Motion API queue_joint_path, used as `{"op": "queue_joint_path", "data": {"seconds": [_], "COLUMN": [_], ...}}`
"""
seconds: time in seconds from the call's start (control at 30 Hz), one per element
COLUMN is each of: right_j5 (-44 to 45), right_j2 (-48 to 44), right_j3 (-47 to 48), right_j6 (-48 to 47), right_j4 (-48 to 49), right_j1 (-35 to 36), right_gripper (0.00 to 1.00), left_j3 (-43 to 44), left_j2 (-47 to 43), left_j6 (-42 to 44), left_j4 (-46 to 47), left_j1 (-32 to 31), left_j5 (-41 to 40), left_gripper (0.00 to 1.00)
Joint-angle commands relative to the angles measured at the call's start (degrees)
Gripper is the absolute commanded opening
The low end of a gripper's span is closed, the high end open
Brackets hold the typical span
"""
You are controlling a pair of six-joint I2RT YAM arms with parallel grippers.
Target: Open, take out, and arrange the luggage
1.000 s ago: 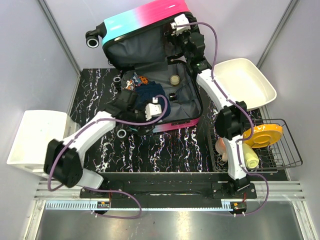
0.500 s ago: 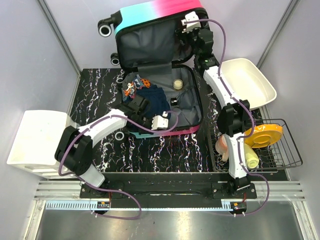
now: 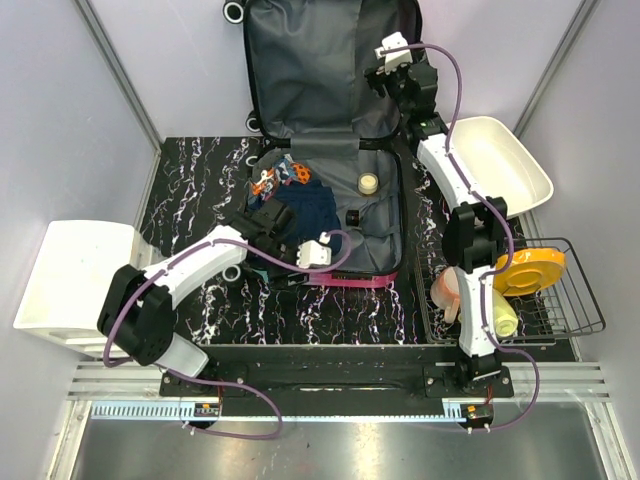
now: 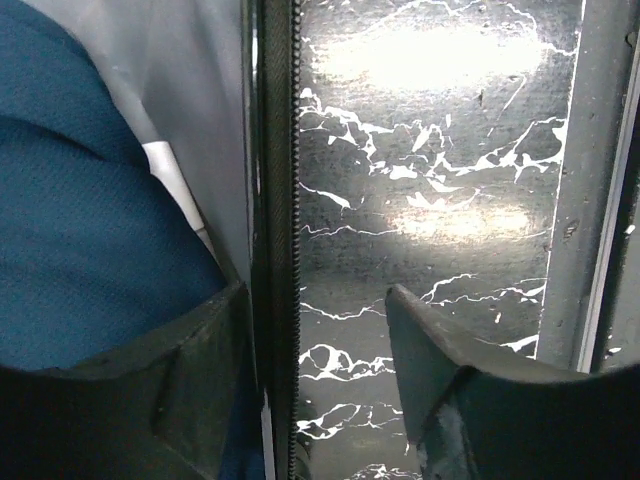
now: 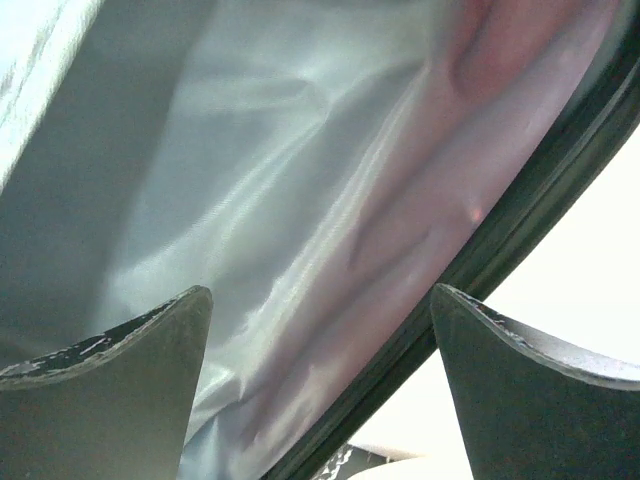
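The luggage (image 3: 310, 70) stands open: its lid with dark grey lining leans up at the back, and its lower half (image 3: 385, 225) lies on the black marble mat. My right gripper (image 3: 372, 85) is at the lid's right edge. In the right wrist view it (image 5: 320, 295) is open, with the lid's dark rim (image 5: 470, 260) running between the fingers. My left gripper (image 3: 262, 222) is at the lower half's front rim. In the left wrist view it (image 4: 315, 295) is open and straddles the zipper rim (image 4: 277, 200), one finger inside by the blue cloth (image 4: 80, 220), the other over the mat.
Inside the lower half lie a blue garment (image 3: 310, 205), an orange toy (image 3: 275, 178), a round jar (image 3: 369, 183) and a small black item (image 3: 353, 216). A white oval tub (image 3: 495, 165) sits right of the lid. Near right is a wire basket (image 3: 575, 310) with a yellow disc (image 3: 525, 270). A white box (image 3: 75, 285) stands left.
The lid has swung from half raised to fully back, with the right gripper following it. The case has turned a little. The left gripper shifted along the front rim.
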Motion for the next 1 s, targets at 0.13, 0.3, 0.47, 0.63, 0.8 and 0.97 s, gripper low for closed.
{"op": "queue_joint_path", "data": {"seconds": [0.13, 0.3, 0.47, 0.63, 0.8, 0.97], "right_j5": [-12.94, -19.61, -24.37, -26.57, -26.48, -29.11], "right_j2": [-13.12, -21.99, -30.86, -35.54, -35.46, -35.37], "right_j3": [-13.88, -22.85, -33.40, -40.96, -41.15, -40.18], "right_j6": [3.15, 4.64, 7.19, 8.25, 8.95, 10.01], "right_j4": [1.82, 0.50, -1.78, -3.01, -5.65, -12.04], "right_j1": [-0.57, -0.48, -0.39, -0.48, -0.48, -0.56], "right_gripper": [1.00, 1.00, 1.00, 1.00, 1.00, 1.00], "left_j3": [7.88, 18.32, 25.37, 27.76, 27.84, 29.25], "left_j2": [-5.73, -7.66, -10.56, -15.48, -19.26, -19.44], "left_j6": [-16.88, -24.26, -32.87, -36.14, -37.46, -36.24], "left_j4": [3.76, 0.70, -4.49, -7.66, -11.87, -20.13], "left_j1": [3.43, 7.91, 17.90, 29.09, 41.03, 51.40], "left_j5": [-0.98, -2.38, -3.96, -5.19, -5.55, -5.46], "left_gripper": [0.77, 0.87, 0.99, 0.99, 0.99, 0.94]}}
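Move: My left hand is low at the suitcase's near rim, its fingers either side of the edge. The navy clothes lie about 14 cm ahead, the black box some 22 ahead and 14 right, and the printed clothes roughly 27 ahead and 4 left. My right hand is high at the lid, whose right rim is about 4 cm ahead and 4 right. From it the cream jar is some 12 cm back, 3 left and 33 below. I spread my already opening left fingers wide and lift them off the near rim, up about 23 cm, first slightly forward, then swinging some 20 cm left towards the white drawer unit while the wrist turns roughly 75 degrees counter-clockwise. My right hand, still wide open, dips a little and draws back about 16 cm from the lid, turning some 25 degrees counter-clockwise and tipping down over the case. ##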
